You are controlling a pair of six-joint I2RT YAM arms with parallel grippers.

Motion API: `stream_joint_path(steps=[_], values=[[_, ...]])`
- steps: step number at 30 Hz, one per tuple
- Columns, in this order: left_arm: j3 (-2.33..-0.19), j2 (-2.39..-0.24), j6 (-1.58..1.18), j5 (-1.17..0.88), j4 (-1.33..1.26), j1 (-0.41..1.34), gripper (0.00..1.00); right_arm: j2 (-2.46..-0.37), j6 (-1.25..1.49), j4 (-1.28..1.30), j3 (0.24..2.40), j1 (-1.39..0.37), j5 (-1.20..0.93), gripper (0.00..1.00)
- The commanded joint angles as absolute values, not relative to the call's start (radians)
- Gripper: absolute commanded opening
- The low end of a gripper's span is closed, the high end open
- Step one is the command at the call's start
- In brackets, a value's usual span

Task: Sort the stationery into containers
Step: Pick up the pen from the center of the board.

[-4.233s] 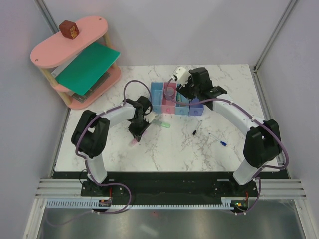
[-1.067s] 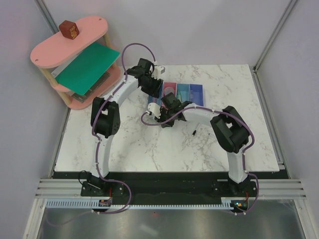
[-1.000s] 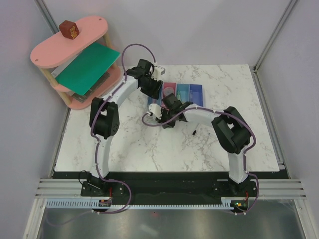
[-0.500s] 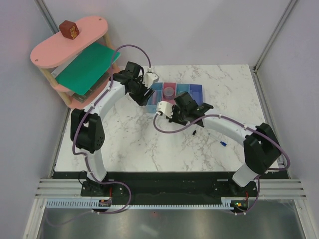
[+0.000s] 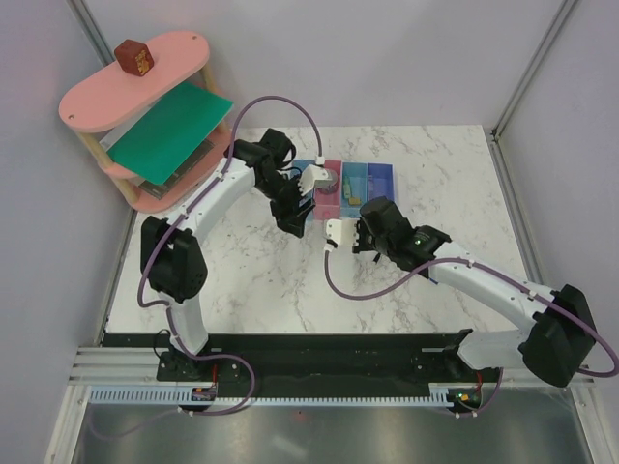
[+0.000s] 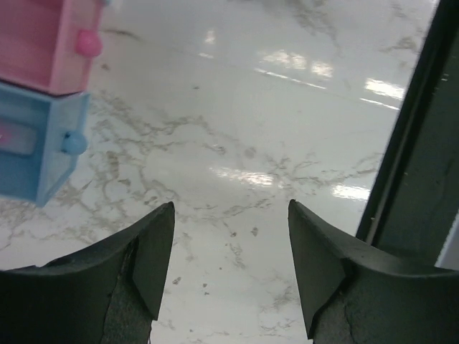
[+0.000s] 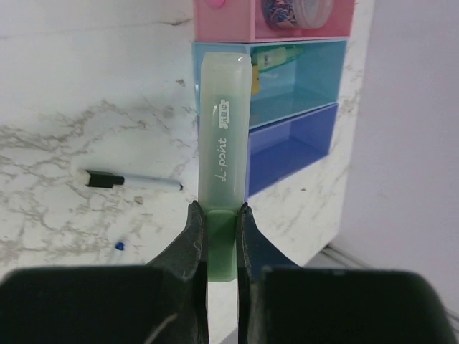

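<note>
My right gripper (image 7: 219, 209) is shut on the lower end of a pale green stick (image 7: 224, 136), which points toward the containers. In the right wrist view the pink bin (image 7: 237, 18) holds a clear round tub of small coloured pieces, the translucent blue bin (image 7: 308, 82) holds a yellowish piece (image 7: 276, 57), and the dark blue bin (image 7: 290, 147) shows nothing inside. My left gripper (image 6: 231, 208) is open over bare marble, beside the pink bin (image 6: 50, 39) and the light blue bin (image 6: 36, 147). From above, the left gripper (image 5: 298, 222) and the right gripper (image 5: 366, 224) hang just in front of the row of bins (image 5: 379, 180).
A thin black-capped pen (image 7: 133, 182) and a small blue tip (image 7: 120, 246) lie on the marble to the left of the held stick. The pink oval shelf (image 5: 169, 46) with a green sheet (image 5: 172, 130) and a brown block (image 5: 133, 56) stands at the back left.
My left gripper has risen, moved slightly toward the back and opened wider. The right arm has come toward the front, now holding the green stick.
</note>
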State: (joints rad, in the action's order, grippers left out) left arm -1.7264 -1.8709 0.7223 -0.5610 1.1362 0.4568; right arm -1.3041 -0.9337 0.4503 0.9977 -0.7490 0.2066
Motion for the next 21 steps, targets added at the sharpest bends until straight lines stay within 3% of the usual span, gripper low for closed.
stream_joint_path(steps=[1, 8, 21], values=[[-1.87, -1.867, 0.865, -0.718, 1.345, 0.521, 0.71, -1.21, -1.146, 0.292, 0.902, -0.801, 0.322, 0.0], [-1.989, -1.927, 0.933, -0.741, 1.491, 0.591, 0.71, -1.195, -1.287, 0.144, 0.847, -0.897, 0.386, 0.0], [-2.077, -2.016, 0.956, -0.686, 1.525, 0.626, 0.76, -1.198, -1.342, 0.149, 0.9, -1.02, 0.457, 0.0]])
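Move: The right hand holds the pen by its green end. The pen's middle is about 12 cm right of the empty, open left hand, roughly level and 1 cm higher, and some 4 cm left of the right hand's own grip. The left gripper waits 16 cm left of the right hand. The container box's middle lies 16 cm ahead of and 10 cm right of the left hand, 12 cm lower; the black marker is 2 cm ahead and 3 cm right of the right hand, 16 cm below. The pen's free end comes in between the left hand's fingers, which stay open, while the right fingers keep their pinch on the green end. The left hand swings about 7 cm right and 4 cm back, rising and then sinking part-way again onto the pen's line; the right carries the pen 5 cm left and nearly 4 cm up, drawing back slightly as its fingers tip up and it turns counter-clockwise, some 30 degrees in all. ##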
